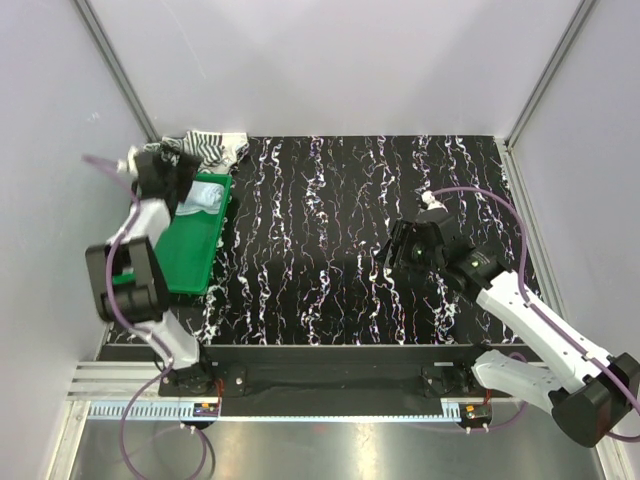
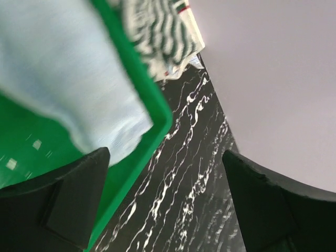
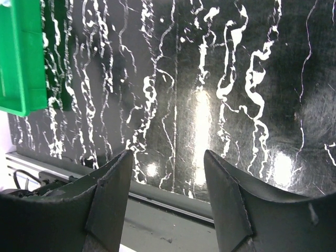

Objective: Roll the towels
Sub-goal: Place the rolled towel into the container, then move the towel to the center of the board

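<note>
The light blue towel (image 1: 206, 194) lies rolled at the far end of the green tray (image 1: 190, 262). In the left wrist view this light blue towel (image 2: 68, 68) rests against the tray rim (image 2: 152, 100). The striped towel (image 1: 214, 148) lies crumpled behind the tray in the back left corner, and the left wrist view shows the striped towel (image 2: 157, 37) just past the rim. My left gripper (image 1: 172, 172) hovers over the tray's far end, open (image 2: 165, 168), holding nothing. My right gripper (image 1: 398, 250) stands open (image 3: 168, 163) over bare table at the right.
The black marbled table (image 1: 320, 230) is walled in by white panels at the left, back and right. The tray (image 3: 21, 58) shows at the left of the right wrist view. A metal rail (image 3: 173, 202) runs along the near edge.
</note>
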`<move>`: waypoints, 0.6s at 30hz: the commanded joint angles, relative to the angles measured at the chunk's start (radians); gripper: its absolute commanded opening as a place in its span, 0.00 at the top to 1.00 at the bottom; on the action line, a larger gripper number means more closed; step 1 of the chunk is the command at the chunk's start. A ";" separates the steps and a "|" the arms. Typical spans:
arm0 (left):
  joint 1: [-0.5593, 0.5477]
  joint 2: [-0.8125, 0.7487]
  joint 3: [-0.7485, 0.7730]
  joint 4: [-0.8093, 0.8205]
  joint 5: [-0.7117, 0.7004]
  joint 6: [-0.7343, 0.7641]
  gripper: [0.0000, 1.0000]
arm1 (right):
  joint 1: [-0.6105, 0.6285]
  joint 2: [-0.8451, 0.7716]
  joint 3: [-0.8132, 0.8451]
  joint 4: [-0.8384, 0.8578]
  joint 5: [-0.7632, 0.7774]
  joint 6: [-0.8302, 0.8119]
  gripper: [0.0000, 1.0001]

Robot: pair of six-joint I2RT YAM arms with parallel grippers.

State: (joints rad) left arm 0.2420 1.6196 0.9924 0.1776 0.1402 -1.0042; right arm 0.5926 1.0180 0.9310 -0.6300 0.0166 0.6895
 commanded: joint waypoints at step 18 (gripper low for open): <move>-0.171 0.753 1.270 -0.734 -0.244 0.522 0.05 | -0.002 -0.029 -0.037 0.019 0.005 -0.001 0.35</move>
State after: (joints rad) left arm 0.0795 2.3562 2.1937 -0.5190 -0.0441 -0.5911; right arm 0.5926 1.0164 0.9020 -0.6144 0.0143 0.6941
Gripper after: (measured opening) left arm 0.952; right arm 0.646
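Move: From the left gripper, which is empty and wide open, the striped towels heaped in the far left corner lie about 17 cm ahead, 5 cm to the left and some 12 cm below. The rolled towel sits in the container almost beneath the hand, 1 cm back and 3 cm left. The container's middle is roughly 13 cm back and 4 cm left. From the right hand, the striped towels are about 42 cm ahead and 60 cm left. Bring the open left gripper about 16 cm forward, away from the container, to hover over the striped towels. Arc up some 7 cm first, drifting a little right, then sink to just below the starting height, tipping the fingers down and rolling the hand's left side up some 20 degrees. Keep the fingers wide open and clear of the towels. ##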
